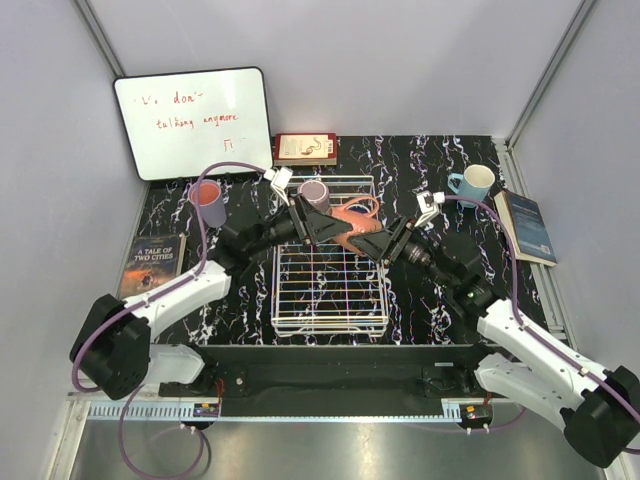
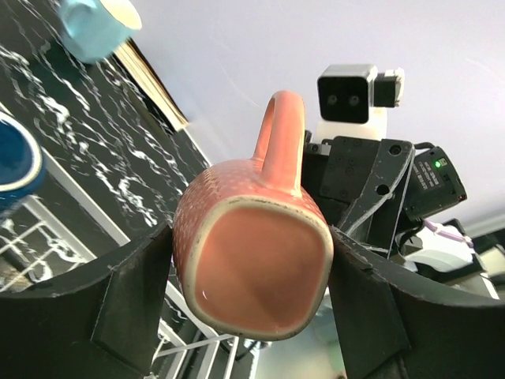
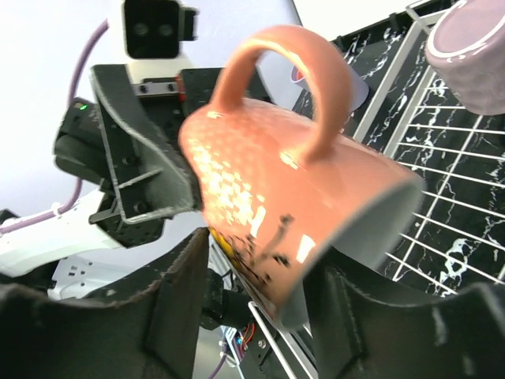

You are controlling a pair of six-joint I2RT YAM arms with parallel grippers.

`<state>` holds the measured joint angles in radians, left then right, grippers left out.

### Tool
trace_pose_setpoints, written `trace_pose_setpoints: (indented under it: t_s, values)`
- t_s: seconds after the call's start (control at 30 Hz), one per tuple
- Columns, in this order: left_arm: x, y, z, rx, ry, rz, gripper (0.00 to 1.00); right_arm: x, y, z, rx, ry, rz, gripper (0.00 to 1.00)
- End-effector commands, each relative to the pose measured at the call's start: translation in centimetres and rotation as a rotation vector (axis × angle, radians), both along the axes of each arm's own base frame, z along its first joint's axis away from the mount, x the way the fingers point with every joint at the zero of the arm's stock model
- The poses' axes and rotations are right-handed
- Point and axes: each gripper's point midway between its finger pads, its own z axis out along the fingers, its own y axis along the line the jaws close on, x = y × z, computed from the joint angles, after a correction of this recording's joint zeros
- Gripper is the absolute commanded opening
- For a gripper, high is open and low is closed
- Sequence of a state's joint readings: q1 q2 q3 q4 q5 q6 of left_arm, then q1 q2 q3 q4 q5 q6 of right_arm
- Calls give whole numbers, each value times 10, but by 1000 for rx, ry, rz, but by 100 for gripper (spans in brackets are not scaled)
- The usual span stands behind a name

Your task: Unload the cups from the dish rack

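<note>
A salmon pink mug (image 1: 352, 222) hangs on its side above the far end of the white dish rack (image 1: 330, 290). My left gripper (image 1: 325, 228) is shut on the mug's base end (image 2: 256, 260), both fingers (image 2: 126, 308) pressed to its sides. My right gripper (image 1: 385, 240) straddles the mug's rim end (image 3: 292, 205). One finger sits at the rim and a narrow gap shows at the other (image 3: 181, 292). A mauve cup (image 1: 314, 192) stands in the rack's far left corner, and a dark blue cup (image 2: 12, 162) shows at the rack's edge.
A light blue mug (image 1: 473, 183) stands on the table at the far right, a lavender cup (image 1: 208, 202) at the far left. A whiteboard (image 1: 192, 122) leans on the back wall beside a red book (image 1: 306, 148). Books lie at the left (image 1: 152, 263) and right (image 1: 528, 225) edges.
</note>
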<state>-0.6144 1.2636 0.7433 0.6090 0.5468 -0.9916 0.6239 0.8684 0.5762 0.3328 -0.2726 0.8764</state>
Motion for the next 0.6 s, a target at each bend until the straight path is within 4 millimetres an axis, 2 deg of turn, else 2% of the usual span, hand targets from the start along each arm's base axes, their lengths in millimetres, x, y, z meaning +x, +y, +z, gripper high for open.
trace_pose_setpoints:
  t_s: [0.0,0.1,0.2,0.27,0.37,0.43,0.47,0.57]
  values:
    - [-19,-5,42,-152,-105,-113,0,-3,10,33,57,-93,57,52]
    - [-20,-6,40,-166,-95,-127,0,-4,15,27,65,-75,83,46]
    - [-22,-6,40,-168,-94,-135,0,-3,17,22,63,-63,91,32]
    - [-24,-6,39,-166,-97,-141,0,-4,18,22,62,-60,98,16]
    - [-24,-6,37,-154,-97,-144,0,-3,18,20,50,-58,97,0]
    - [-23,-8,35,-131,-79,-141,1,-5,16,20,40,-57,93,0]
    - [-20,-8,33,-109,-89,-134,7,-4,15,21,31,-65,85,0]
    - [-16,-8,34,-47,-110,-119,44,-5,5,21,-3,-79,41,0]
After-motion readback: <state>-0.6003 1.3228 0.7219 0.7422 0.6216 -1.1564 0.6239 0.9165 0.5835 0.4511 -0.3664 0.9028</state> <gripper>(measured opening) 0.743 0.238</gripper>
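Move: The orange cup, lying roughly level with its handle up and still gripped by the left hand, has its middle about 2 cm ahead, 3 cm left and 2 cm above the right hand, and some 3 cm right and 1 cm ahead of the left. In the rack, about 16 cm below the right hand, the blue cup stands some 4 cm ahead and 1 cm left, and the pink cup some 11 cm ahead and 11 cm left. With its part-closed fingers already straddling the cup's near lower rim, the right hand eases about 1.5 cm left and then up nearly 2 cm, turning slightly counter-clockwise, while its fingers close to about a quarter open and pinch the cup wall, one finger inside the mouth and the other outside. The left hand keeps its grip on the body near the base and stays nearly in place, tilting by some 10 degrees as the right hand closes. ##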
